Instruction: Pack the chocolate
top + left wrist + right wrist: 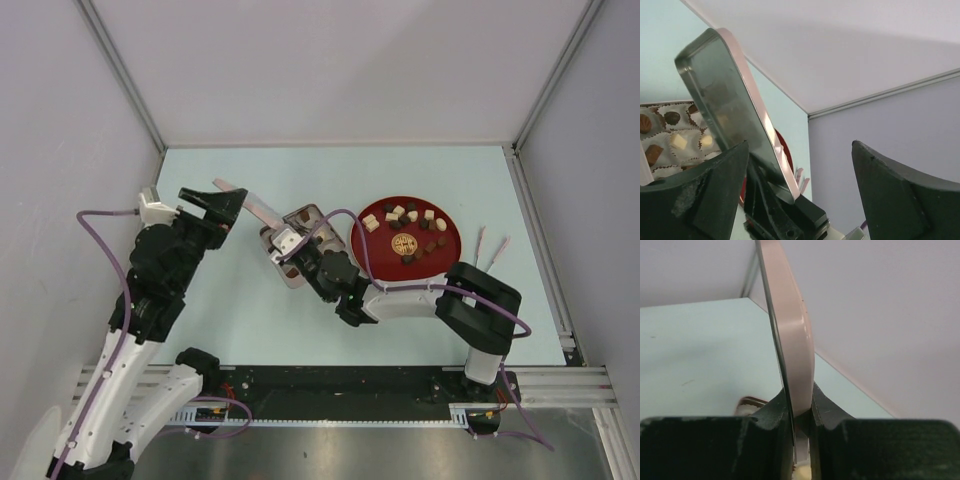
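The chocolate (398, 212) lies as several small dark, reddish-brown and cream chunks on a red plate (452, 238). More pieces (672, 118) sit in white paper cups in the square tin (318, 213). My right gripper (799, 401) is shut on the bottom edge of the tin's pink lid (790, 335) and holds it upright over the tin. In the top view that gripper (279, 229) is at the tin's left side. My left gripper (222, 205) stands open just left of the lid (727, 95), touching nothing, with its fingers (705, 200) spread wide.
Two pink picks (490, 246) lie on the table right of the plate. White walls and a metal frame (540, 90) close in the pale blue table (200, 320) on three sides. The right arm (400, 300) reaches across in front of the plate.
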Motion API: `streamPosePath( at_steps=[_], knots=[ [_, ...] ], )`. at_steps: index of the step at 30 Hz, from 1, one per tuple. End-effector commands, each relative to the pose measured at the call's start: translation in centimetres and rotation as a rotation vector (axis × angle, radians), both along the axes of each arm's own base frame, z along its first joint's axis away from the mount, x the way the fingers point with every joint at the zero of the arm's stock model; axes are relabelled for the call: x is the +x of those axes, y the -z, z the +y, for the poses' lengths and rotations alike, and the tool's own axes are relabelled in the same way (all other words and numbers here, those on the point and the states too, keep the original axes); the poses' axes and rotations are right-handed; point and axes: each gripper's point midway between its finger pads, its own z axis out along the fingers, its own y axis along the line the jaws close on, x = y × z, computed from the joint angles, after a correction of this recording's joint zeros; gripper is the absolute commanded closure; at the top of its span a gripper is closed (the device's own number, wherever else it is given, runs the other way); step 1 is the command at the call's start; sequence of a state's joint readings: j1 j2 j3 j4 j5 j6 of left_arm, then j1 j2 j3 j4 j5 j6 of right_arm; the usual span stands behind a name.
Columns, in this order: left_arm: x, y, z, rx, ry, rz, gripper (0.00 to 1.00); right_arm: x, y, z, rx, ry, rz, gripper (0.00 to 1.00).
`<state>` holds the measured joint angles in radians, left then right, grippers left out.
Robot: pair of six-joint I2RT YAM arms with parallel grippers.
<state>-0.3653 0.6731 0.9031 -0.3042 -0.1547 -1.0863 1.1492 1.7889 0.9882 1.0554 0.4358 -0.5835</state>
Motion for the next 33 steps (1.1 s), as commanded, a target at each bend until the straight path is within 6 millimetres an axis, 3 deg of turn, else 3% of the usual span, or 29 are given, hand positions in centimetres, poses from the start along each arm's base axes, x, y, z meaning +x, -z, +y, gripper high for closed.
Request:
streamPosePath(
  at_steps=[1, 4, 10, 16, 29, 32, 33],
  knots=[
    [0.2, 1.2, 0.1, 0.057, 0.0, 0.06, 0.11, 0.6, -5.5, -2.8, 0.032, 0.133, -0.122, 0.96],
    [0.8, 2.3, -0.8, 0.048, 0.027, 0.092, 0.11, 0.6, -5.5, -3.3, 0.004, 0.158, -0.143, 0.96],
    [2.1, 2.6, -2.1, 0.046, 0.068, 0.101, 0.15, 0.7, -5.2, -3.7, -0.041, 0.192, -0.174, 0.94],
    [3.1, 3.4, -3.1, 0.05, 0.103, 0.128, 0.24, 0.8, -5.0, -4.0, -0.074, 0.217, -0.198, 0.92],
    [3.6, 4.1, -5.4, 0.026, 0.194, 0.144, 0.62, 0.5, -3.5, -3.7, -0.15, 0.253, -0.211, 0.91],
    [3.7, 4.6, -5.5, 0.034, 0.199, 0.152, 0.72, 0.4, -3.3, -3.7, -0.158, 0.26, -0.206, 0.89],
    [3.7, 4.5, -5.6, 0.034, 0.201, 0.148, 0.76, 0.4, -3.3, -3.7, -0.157, 0.262, -0.203, 0.84]
  ],
)
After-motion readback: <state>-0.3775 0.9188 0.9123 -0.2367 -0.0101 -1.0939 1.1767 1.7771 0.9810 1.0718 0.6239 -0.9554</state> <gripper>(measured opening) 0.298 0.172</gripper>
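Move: The right gripper already holds the box lid; the lid's middle lies about 5 cm ahead of the right hand, 5 cm to its left and 2 cm higher. From the empty, open left gripper, that middle is some 5 cm ahead, 3 cm right and 6 cm below. The chocolate box sits on the table level with the left hand, about 11 cm right and 33 cm below; the red plate, also level, is roughly 34 cm right. Bring the open left gripper down and forward about 5 cm towards the lid's near left edge, tipping it some 10 degrees down, then slide it right and close the fingers around that rim to about a third open. Keep the right grip shut on the lid, easing that hand some 3 cm right while rolling its left side down and turning it clockwise. ##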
